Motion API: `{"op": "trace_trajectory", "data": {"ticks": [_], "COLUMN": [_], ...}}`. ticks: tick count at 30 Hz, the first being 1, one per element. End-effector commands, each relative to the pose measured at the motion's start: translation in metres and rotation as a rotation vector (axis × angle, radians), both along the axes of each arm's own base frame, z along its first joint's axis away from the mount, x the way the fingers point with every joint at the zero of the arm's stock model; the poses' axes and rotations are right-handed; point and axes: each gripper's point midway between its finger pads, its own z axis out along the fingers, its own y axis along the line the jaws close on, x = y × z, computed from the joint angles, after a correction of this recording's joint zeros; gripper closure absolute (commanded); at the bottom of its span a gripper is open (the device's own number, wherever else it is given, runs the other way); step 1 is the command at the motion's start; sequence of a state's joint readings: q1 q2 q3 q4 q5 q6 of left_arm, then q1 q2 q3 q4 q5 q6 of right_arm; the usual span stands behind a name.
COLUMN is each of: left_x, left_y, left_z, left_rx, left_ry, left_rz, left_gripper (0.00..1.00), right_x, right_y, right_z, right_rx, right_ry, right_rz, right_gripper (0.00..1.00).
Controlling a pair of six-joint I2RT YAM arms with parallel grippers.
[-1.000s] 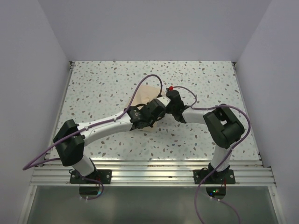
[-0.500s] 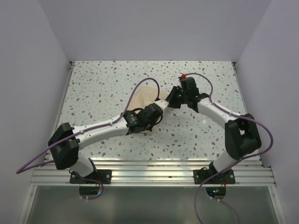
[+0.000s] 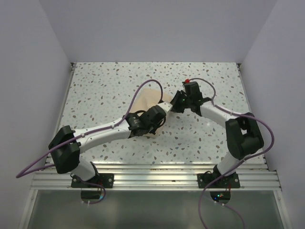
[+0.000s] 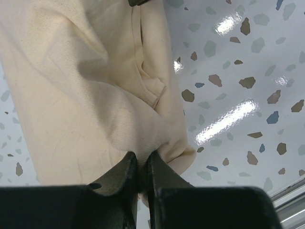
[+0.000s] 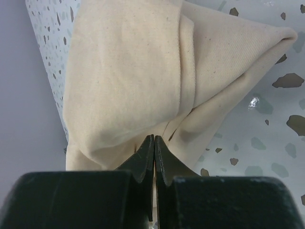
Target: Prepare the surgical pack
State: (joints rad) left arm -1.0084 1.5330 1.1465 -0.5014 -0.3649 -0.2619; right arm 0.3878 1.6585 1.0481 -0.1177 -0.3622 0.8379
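The surgical pack (image 3: 148,98) is a tan cloth bundle lying mid-table, folded over so nothing inside it shows. My left gripper (image 3: 161,109) is at the bundle's near right corner, shut on a pinched fold of the tan cloth (image 4: 95,86). The fold bulges out between the tips of that gripper (image 4: 142,164). My right gripper (image 3: 174,106) comes in from the right with its jaws pressed flat together. In the right wrist view the shut gripper (image 5: 154,140) has its tips against a crease of the folded cloth (image 5: 133,71), and no cloth shows between them.
The speckled white table (image 3: 105,86) has walls at the back and on both sides. An aluminium rail (image 3: 152,174) runs along the near edge at the arm bases. Purple cables (image 3: 147,88) loop over both arms above the bundle.
My right arm has unfolded: its wrist swung out to the right and back, and is still moving near the bundle's back right corner. The left arm stayed nearly in place, still gripping the cloth.
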Motion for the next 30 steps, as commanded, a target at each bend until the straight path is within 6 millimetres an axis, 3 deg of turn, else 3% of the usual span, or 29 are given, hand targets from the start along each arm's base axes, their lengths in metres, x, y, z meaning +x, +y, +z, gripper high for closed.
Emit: {"op": "trace_trajectory", "data": {"ticks": [1, 7, 11, 13, 15, 16, 19, 20, 21, 22, 24, 30], "left_x": [0.007, 0.005, 0.005, 0.006, 0.008, 0.009, 0.01, 0.01, 0.01, 0.011, 0.011, 0.008], "left_y": [-0.02, -0.023, -0.025, -0.025, -0.024, -0.024, -0.023, -0.023, -0.024, -0.024, -0.024, -0.024], "left_z": [0.043, 0.045, 0.044, 0.045, 0.042, 0.04, 0.037, 0.036, 0.037, 0.038, 0.038, 0.039], "left_rx": [-0.143, -0.154, -0.156, -0.155, -0.135, -0.13, -0.12, -0.116, -0.119, -0.122, -0.124, -0.133], "left_ry": [-0.077, -0.074, -0.07, -0.076, -0.077, -0.075, -0.074, -0.073, -0.076, -0.077, -0.076, -0.067], "left_rz": [-0.023, -0.043, -0.05, -0.044, -0.037, -0.034, -0.029, -0.028, -0.026, -0.026, -0.022, -0.024], "left_gripper": [1.0, 1.0, 1.0, 1.0, 1.0, 1.0, 1.0, 1.0, 1.0, 1.0, 1.0, 1.0], "right_x": [0.007, 0.025, 0.04, 0.043, 0.03, 0.022, -0.006, -0.018, -0.03, -0.037, -0.053, -0.071], "right_y": [0.014, 0.028, 0.03, 0.028, 0.022, 0.018, 0.013, 0.013, 0.009, 0.005, 0.002, 0.023], "right_z": [-0.005, -0.035, -0.034, -0.022, -0.016, -0.003, 0.004, 0.017, 0.009, 0.015, 0.01, 0.004], "right_rx": [0.063, 0.06, 0.057, 0.04, 0.003, 0.001, 0.001, 0.025, 0.015, 0.017, 0.026, 0.08], "right_ry": [-0.006, 0.021, 0.003, -0.01, -0.005, -0.016, -0.004, -0.017, -0.002, -0.015, -0.002, -0.006], "right_rz": [-0.004, -0.036, -0.051, -0.037, -0.005, 0.004, 0.072, 0.101, 0.115, 0.121, 0.138, 0.192], "right_gripper": [1.0, 1.0, 1.0, 1.0, 1.0, 1.0, 1.0, 1.0, 1.0, 1.0, 1.0, 1.0]}}
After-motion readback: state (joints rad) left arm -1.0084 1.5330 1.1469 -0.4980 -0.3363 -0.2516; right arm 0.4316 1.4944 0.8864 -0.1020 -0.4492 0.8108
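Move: The open crease along the surgical pack's right side lies just under the right hand, about 1 cm ahead, 2 cm left and some 5 cm below. From that hand, the pack's far right cloth corner is around 7 cm ahead and straight below by 7 cm, while the near fold pinched by the left hand is roughly 11 cm back and 10 cm left, about level. From the left hand, the crease lies some 12 cm ahead, 8 cm right and 6 cm lower. Down towards the pack's right-hand crease go the right hand's shut fingertips, sinking about 6 cm and drifting a little left and forward; then they rise again and draw back some 8 cm along the pack's right side towards the left hand, dipping slightly at the end. The left hand stays put and keeps its pinch on the near fold. ##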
